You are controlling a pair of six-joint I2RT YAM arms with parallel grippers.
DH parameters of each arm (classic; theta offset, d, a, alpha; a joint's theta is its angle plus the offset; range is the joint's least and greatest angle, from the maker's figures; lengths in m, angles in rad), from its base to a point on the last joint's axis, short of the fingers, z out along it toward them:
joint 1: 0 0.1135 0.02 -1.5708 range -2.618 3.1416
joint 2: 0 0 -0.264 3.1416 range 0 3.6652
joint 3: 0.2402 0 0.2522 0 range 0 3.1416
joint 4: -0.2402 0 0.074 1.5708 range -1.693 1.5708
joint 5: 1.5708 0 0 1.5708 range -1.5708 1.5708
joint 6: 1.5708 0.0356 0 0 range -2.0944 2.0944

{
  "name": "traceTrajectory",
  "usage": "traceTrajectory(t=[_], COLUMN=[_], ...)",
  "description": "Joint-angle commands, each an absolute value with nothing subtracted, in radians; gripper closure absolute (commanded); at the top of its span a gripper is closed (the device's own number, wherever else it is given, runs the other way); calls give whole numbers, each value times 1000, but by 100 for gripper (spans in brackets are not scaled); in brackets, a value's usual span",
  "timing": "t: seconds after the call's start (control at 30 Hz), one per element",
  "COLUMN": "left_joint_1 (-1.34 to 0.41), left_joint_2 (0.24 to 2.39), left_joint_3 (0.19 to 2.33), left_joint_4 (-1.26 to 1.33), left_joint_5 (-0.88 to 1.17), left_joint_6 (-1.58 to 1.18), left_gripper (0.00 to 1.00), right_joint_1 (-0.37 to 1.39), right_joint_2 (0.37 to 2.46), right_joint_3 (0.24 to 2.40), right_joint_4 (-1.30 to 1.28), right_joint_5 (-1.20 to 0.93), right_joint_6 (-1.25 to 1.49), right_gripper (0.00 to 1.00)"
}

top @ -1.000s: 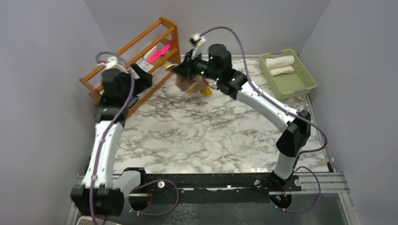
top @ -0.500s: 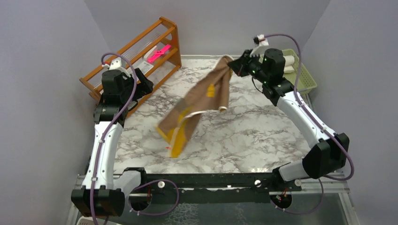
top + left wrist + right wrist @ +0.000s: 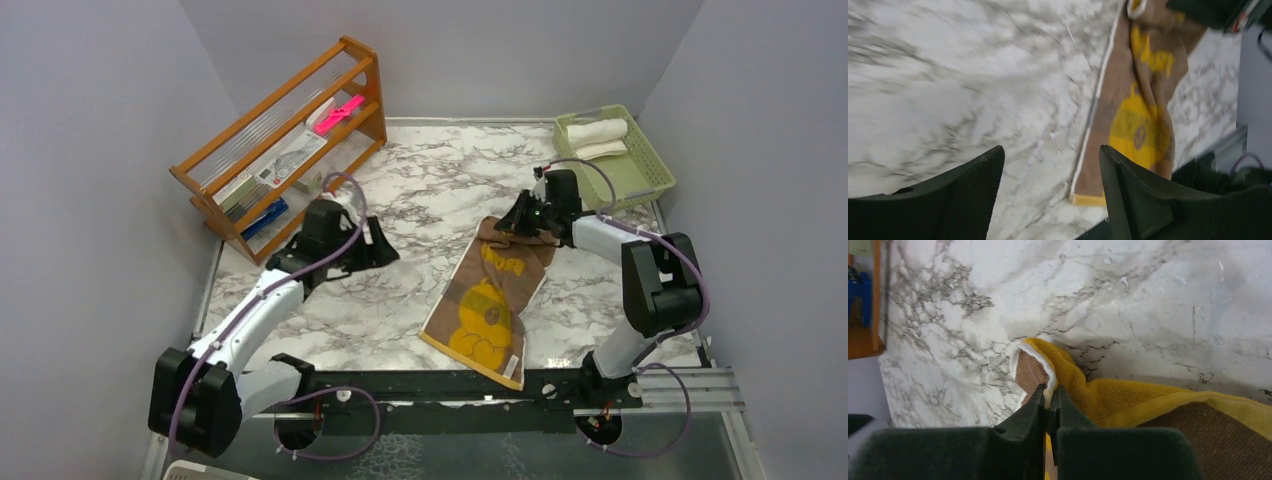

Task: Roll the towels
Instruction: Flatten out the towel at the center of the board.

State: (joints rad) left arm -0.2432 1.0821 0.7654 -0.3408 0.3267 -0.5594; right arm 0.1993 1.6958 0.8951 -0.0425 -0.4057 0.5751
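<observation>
The mustard-yellow towel (image 3: 490, 300) lies spread on the marble table, brown face with yellow cartoon print up, running from mid-right down to the near edge. My right gripper (image 3: 522, 222) is shut on its far corner, low over the table. In the right wrist view the fingers (image 3: 1049, 390) pinch the white-edged hem of the towel (image 3: 1108, 390). My left gripper (image 3: 385, 255) is open and holds nothing, above bare marble left of the towel. The left wrist view shows the gripper (image 3: 1050, 150) with the towel (image 3: 1143, 115) beyond it. Two cream-white towels lie rolled in the basket.
A green basket (image 3: 640, 175) stands at the back right corner. A wooden rack (image 3: 280, 150) with a pink item (image 3: 338, 112) and other small things lines the back left. A black rail (image 3: 450, 385) runs along the near edge. Grey walls enclose the table.
The right arm swung the towel from the rack across to the right and laid it flat on the table. The left arm came down from the rack toward the table's middle.
</observation>
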Motion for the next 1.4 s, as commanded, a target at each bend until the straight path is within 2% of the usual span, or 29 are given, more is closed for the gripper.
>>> traceTrajectory(t=[0.0,0.27,0.43,0.53,0.6,0.83,0.9,0.97,1.13,1.27,1.37], left_joint_1=[-503,-770,-850,-902,-935,-987,-988,-987,-888,-595,-425], left_joint_2=[1116,1135,1179,1243,1298,1428,1419,1390,1214,1041,1038], left_joint_3=[646,436,385,409,429,461,453,453,582,763,943], left_joint_4=[-169,-40,60,96,103,122,116,77,-276,-437,-515], left_joint_5=[284,213,177,158,144,135,126,101,-62,-128,-166], left_joint_6=[-688,-879,-948,-967,-977,-1007,-1008,-998,-858,-637,-500], left_gripper=[29,30,31,34,41,76,100,100,100,100,100], right_joint_1=[199,199,199,199,199,199,199,199,198,199,199], right_joint_2=[1619,1602,1588,1582,1574,1537,1530,1524,1517,1493,1448], right_joint_3=[927,921,909,908,907,905,904,905,939,1023,1094], right_joint_4=[18,26,35,34,32,21,19,18,24,23,6], right_joint_5=[-395,-406,-416,-417,-412,-384,-374,-370,-350,-337,-325], right_joint_6=[577,577,571,569,570,560,557,557,549,518,458], right_gripper=[99,99,99,99,99,99,99,99,99,99,99])
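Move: The brown-and-yellow towel's near-left corner lies some 15 cm back, 15 cm right and 14 cm below the open left hand; its near-right corner is about 27 cm back, 38 cm right, equally low. From the right hand, already holding the far end, the near-left corner is about 24 cm back, 22 cm left and 3 cm lower, the green basket 15 cm ahead, 22 cm right, near hand height. Left sweeps 25 cm down, back and right, pinches near-left towel corner, lifts forward-left; right, holding, rises 10 cm. ##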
